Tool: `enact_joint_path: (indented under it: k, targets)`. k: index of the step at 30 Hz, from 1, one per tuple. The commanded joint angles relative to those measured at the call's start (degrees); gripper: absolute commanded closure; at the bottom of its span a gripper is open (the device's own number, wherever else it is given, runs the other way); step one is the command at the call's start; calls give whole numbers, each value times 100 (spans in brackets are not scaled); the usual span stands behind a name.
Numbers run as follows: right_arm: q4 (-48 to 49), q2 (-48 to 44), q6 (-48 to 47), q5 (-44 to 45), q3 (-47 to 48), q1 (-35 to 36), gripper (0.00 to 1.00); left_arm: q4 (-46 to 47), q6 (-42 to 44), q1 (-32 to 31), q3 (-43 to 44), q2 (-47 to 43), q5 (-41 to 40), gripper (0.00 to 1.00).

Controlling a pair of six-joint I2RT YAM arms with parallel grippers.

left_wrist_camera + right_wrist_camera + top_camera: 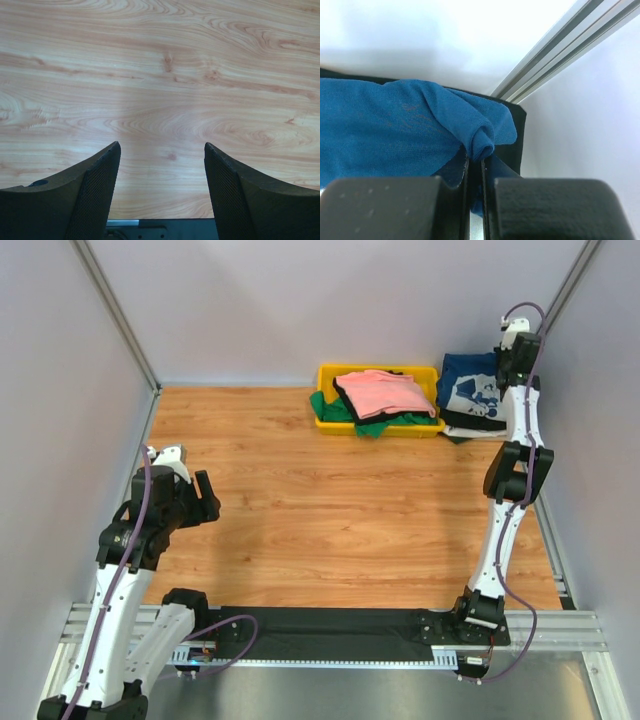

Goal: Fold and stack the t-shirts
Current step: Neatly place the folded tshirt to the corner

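A navy blue t-shirt [470,388] with a white print lies folded at the back right corner, on top of a black t-shirt [462,426]. My right gripper [515,352] is over its far right edge and is shut on a fold of the blue cloth [475,131]; the black shirt [517,145] shows under it. A pink t-shirt [385,390] lies on green [375,425] and black ones in the yellow bin [330,372]. My left gripper [205,502] is open and empty over bare wood at the left, its fingers [92,195] wide apart.
White walls with aluminium posts [560,47] close in the table on the left, back and right. The right arm [510,490] stretches along the right wall. A black mat [330,632] lies at the near edge between the arm bases.
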Motion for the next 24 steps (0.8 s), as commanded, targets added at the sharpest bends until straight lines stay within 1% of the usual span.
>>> enact_joint_path:
  k: [1,4,6,8,9,10,11,12,13,14,15,17,18,19,20,21,22,24]
  targets:
    - [790,91,-62,126,359,-62,100,102,-38,-16,-31,-4,-99,25]
    - [939,136,-115,-6,236,-71,100,93,-38,-16,-31,31,-108,25]
    - [1079,188,-115,64,139,-71,99,93,-47,-16,-31,40,-116,25]
    - [1194,206,-62,300,130,-71,85,85,-47,-16,-40,31,-125,25]
    - [1325,189,-18,432,113,-71,69,85,-47,-16,-32,23,-117,25]
    - [1387,171,43,790,139,-79,26,93,-38,-16,-23,5,-116,25]
    - [1414,119,148,924,165,-88,11,93,-38,-16,-31,-4,-108,25]
    - [1406,49,393,995,157,-114,4,93,-38,-16,-31,-21,-99,25]
    - [1414,-187,560,1118,43,-132,0,102,-38,-16,-31,-65,-99,25]
    - [1414,-346,745,1188,-54,-141,0,111,-29,-16,-40,-91,-99,25]
    - [1362,-783,1182,1180,-255,-158,0,94,-29,-16,-32,-118,-108,25]
    - [1361,-1329,1667,638,-1158,-185,0,93,-38,-8,-40,-206,-152,25]
    - [1431,-1854,2305,-52,-1493,-202,0,102,-38,-8,-40,-249,-160,25]
    - [1449,-2085,2590,-520,-2114,-237,0,94,-47,-8,-49,-259,-204,25]
    - [1484,-2297,2932,-890,-2398,-238,0,93,-56,-8,-40,-285,-222,25]
    - [1606,-2595,3170,-1590,-2645,-229,0,102,-56,-8,-40,-320,-222,25]
    - [1634,-2702,3547,-1841,-2891,-203,1,94,-56,1,-40,-338,-231,24]
    - [1634,-2956,3866,-2210,-3524,-167,2,93,-47,1,-40,-373,-222,24]
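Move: The blue t-shirt hangs by its far right corner from the shut right hand, over the black pile it is going onto; that pile's middle is about 8 cm back, 9 cm left and 5 cm below the hand. The yellow basket lies roughly 36 cm left of the hand and 6 cm nearer the base, some 10 cm lower. From the left hand, the black pile is about 38 cm ahead, 69 cm right and 9 cm lower. The blue t-shirt's far right corner is eased about 1 cm forward over the black pile, then the right fingers open wide and let go of it. The right hand slips a little right and rises, then draws back and left over the t-shirt while climbing to some 6 cm above its start, rolling its left side up about 25 degrees and tipping the fingers up. ##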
